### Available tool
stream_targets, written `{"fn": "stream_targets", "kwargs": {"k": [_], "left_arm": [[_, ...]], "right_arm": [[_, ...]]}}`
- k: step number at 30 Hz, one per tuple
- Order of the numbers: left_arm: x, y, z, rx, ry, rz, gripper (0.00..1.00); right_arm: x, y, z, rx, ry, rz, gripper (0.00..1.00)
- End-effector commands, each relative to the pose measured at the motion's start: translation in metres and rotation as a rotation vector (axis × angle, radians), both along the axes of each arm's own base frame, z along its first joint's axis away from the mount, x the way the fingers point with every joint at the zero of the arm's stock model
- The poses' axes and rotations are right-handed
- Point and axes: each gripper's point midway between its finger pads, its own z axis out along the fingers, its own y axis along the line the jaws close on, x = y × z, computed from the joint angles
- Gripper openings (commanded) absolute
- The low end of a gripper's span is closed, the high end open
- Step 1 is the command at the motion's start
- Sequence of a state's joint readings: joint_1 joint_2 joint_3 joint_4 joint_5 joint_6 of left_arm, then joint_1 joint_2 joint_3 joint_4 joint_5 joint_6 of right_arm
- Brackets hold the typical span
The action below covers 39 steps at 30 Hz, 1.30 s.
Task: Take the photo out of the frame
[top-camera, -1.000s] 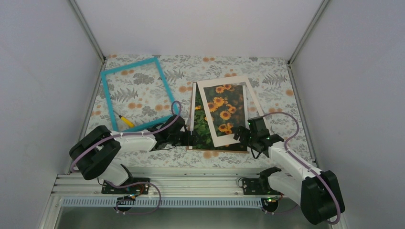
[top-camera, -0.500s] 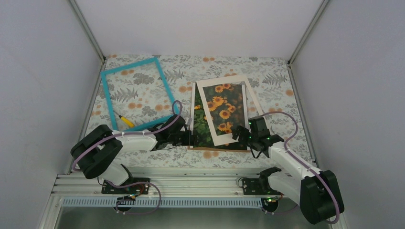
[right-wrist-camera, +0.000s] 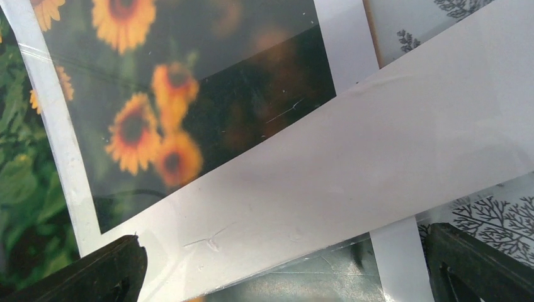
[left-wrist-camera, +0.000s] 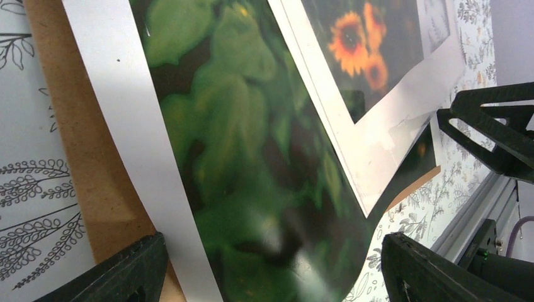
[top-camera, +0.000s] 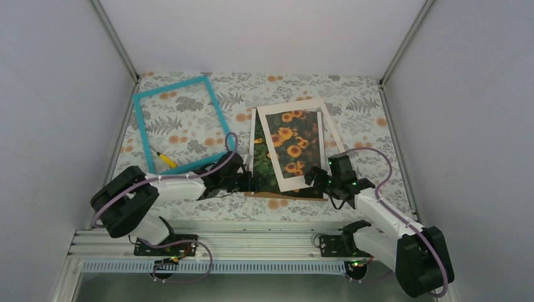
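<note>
The turquoise frame (top-camera: 179, 123) lies empty at the back left. The sunflower photo (top-camera: 264, 167) rests on a brown backing board (top-camera: 286, 196) at the table's middle, with a cream-white mat (top-camera: 330, 132) lying askew on top. My left gripper (top-camera: 250, 183) is open at the photo's near left edge. In the left wrist view the photo (left-wrist-camera: 239, 157) fills the space between the wide-apart fingers (left-wrist-camera: 132, 274). My right gripper (top-camera: 317, 178) is open at the mat's near right corner. The mat (right-wrist-camera: 346, 145) spans the gap between its fingers (right-wrist-camera: 107, 270) in the right wrist view.
A small yellow-handled tool (top-camera: 166, 160) lies on the frame's near edge. Floral cloth (top-camera: 371, 126) covers the table. White walls close in the left, right and back. The metal rail (top-camera: 252, 242) with the arm bases runs along the near edge.
My right gripper has edged a little to the left, and the mat has slid slightly left over the photo. The left arm has moved slightly.
</note>
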State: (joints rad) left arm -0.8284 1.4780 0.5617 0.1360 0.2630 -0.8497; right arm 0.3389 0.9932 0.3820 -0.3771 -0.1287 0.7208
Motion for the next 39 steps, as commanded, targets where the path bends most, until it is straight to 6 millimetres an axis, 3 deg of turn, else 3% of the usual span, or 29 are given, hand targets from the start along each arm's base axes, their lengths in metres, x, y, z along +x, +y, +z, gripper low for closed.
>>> {"fn": "stream_targets", "kwargs": {"k": [1,12,23,31,39], "left_arm": [[0.005,-0.010,0.015,-0.067,-0.029,-0.002,0.84],[0.028,-0.012,0.021,-0.176,-0.020,0.016,0.85],[0.055,-0.008,0.022,-0.161,-0.053,0.025,0.86],[0.051,-0.011,0.028,-0.184,-0.052,-0.002,0.86],[0.041,-0.015,0.049,-0.221,-0.080,-0.024,0.86]], "right_arm": [[0.000,0.009,0.001,0.039,-0.012,0.047,1.00],[0.000,0.007,-0.001,0.024,-0.022,0.046,1.00],[0.000,0.006,-0.001,0.014,-0.028,0.057,1.00],[0.004,0.013,0.015,0.043,-0.069,0.085,1.00],[0.004,0.012,0.024,0.038,-0.077,0.093,1.00]]}}
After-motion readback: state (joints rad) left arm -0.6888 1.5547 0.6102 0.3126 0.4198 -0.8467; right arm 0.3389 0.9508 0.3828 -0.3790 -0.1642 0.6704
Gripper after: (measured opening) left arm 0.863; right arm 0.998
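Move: Near the near-left corner of the photo, the left hand has its wide-open fingers astride the white left edge, with the photo's middle about 10 cm ahead, 10 cm to its right and 3 cm below. The white mat's middle is roughly 12 cm ahead and 14 cm right of that hand; the brown backing board is centred under the photo. From the right hand, the photo's middle lies about 8 cm ahead and 7 cm left. Pushing forward along the near-left part of the photo, the left hand travels about 5 cm, rising, dipping and rising again to end nearly 3 cm higher. One finger stays at the white left edge, and the wrist tips some 10 degrees so the fingers point more level; they stay wide open. The right hand remains open by the near-right part of the photo and rises only about 1 cm late on. ##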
